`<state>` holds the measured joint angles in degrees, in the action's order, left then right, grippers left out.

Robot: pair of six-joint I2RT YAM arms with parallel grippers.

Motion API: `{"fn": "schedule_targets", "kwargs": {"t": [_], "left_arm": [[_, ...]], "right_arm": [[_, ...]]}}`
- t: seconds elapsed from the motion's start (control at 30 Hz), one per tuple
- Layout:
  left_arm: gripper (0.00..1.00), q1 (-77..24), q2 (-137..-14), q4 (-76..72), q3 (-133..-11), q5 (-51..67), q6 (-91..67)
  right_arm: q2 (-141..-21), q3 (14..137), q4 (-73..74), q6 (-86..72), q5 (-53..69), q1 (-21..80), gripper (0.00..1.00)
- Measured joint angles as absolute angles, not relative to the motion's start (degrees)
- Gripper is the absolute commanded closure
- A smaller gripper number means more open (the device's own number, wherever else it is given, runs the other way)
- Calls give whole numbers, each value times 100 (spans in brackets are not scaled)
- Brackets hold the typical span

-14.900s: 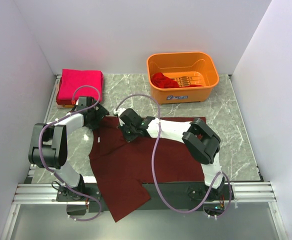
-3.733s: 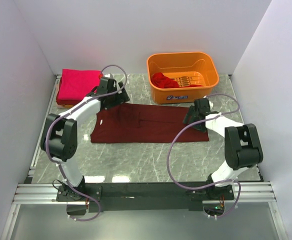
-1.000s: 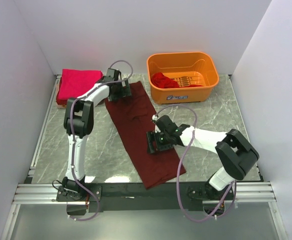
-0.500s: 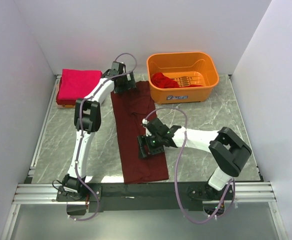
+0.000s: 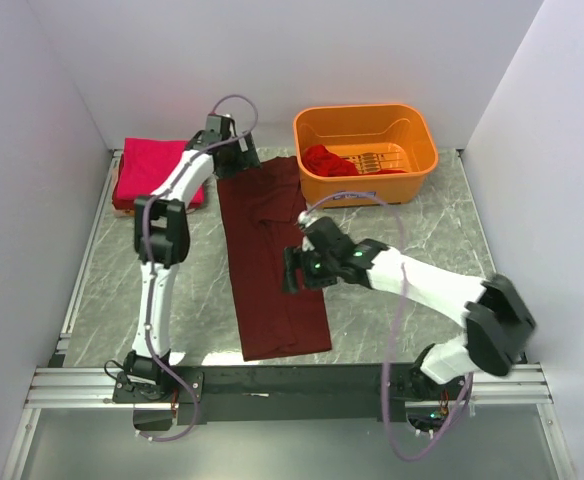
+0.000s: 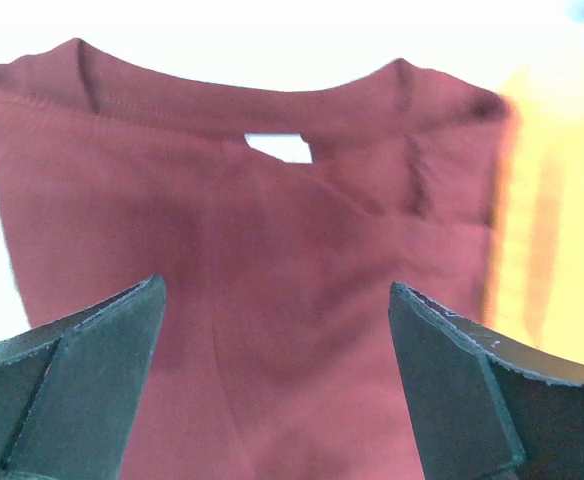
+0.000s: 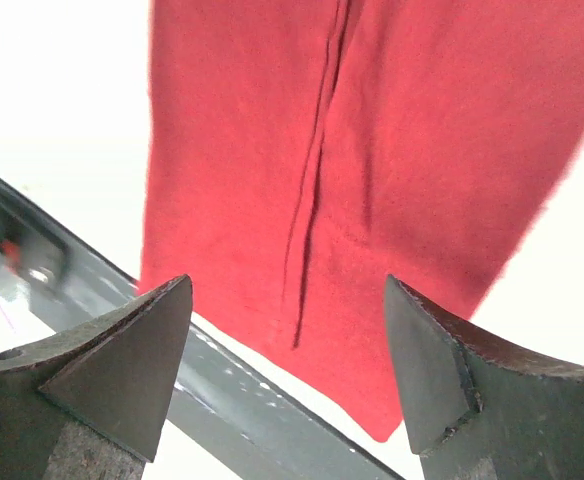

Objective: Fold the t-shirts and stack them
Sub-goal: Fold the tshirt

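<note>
The dark maroon t-shirt (image 5: 272, 260) lies flat as a long narrow strip running from the back of the table to its front edge. My left gripper (image 5: 236, 160) is open and empty over the collar end. The left wrist view shows the collar with its white label (image 6: 277, 148) between my spread fingers (image 6: 82, 380). My right gripper (image 5: 293, 270) is open and empty over the strip's right edge at mid-length. The right wrist view shows the hem end (image 7: 372, 200). A folded pink-red t-shirt (image 5: 157, 170) lies at the back left. A brighter red t-shirt (image 5: 322, 158) sits in the basket.
The orange plastic basket (image 5: 372, 185) stands at the back, right of the maroon shirt's collar end, and shows at the right edge of the left wrist view (image 6: 552, 200). The metal front rail (image 5: 292, 380) runs just past the hem. White walls enclose the table.
The maroon strip has swung from a slant to nearly straight front-to-back. My left gripper moved slightly back and left, my right gripper slightly back and right.
</note>
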<state>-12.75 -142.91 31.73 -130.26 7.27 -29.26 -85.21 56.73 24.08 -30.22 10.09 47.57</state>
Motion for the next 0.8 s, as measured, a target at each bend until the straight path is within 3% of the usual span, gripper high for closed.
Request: {"fn": "schedule_targets", "kwargs": {"t": [0.23, 0.43, 0.63, 0.8], "left_arm": [[1, -1581, -11203, 2729, -10296, 438, -3107], [0, -2755, -8167, 2051, -7017, -43, -4032], [0, -4099, -7024, 2801, -4663, -445, -5284], [1, -5124, -6047, 3826, -3736, -458, -6331]], "right_arm": [[-6949, 5041, 2329, -3216, 685, 4368, 16], [-6379, 4176, 2436, -3238, 937, 4182, 16], [-6082, 3599, 2517, -3214, 1463, 4119, 16], [-6121, 3208, 2432, -3295, 1918, 4119, 17]]}}
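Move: The folded maroon t-shirt lies in a long strip. My left hand is over its far end and goes for its near left corner, about 53 cm back, straight in line and 8 cm below. The orange bin stands 33 cm to that hand's right, the red stack 26 cm to its left and 2 cm back. For my right hand the near right corner is 13 cm back, 10 cm right, 9 cm down; the near left corner is 14 cm back, 9 cm left. I sweep my left hand fast back along the shirt, some 47 cm, arching about 15 cm up and down again to the shirt's near left corner, its fingers tipping down late on. My right hand lifts slightly while going right, then comes back and sinks, ending about 8 cm right and 7 cm back, close to the near right corner. Both grippers stay open and empty. ##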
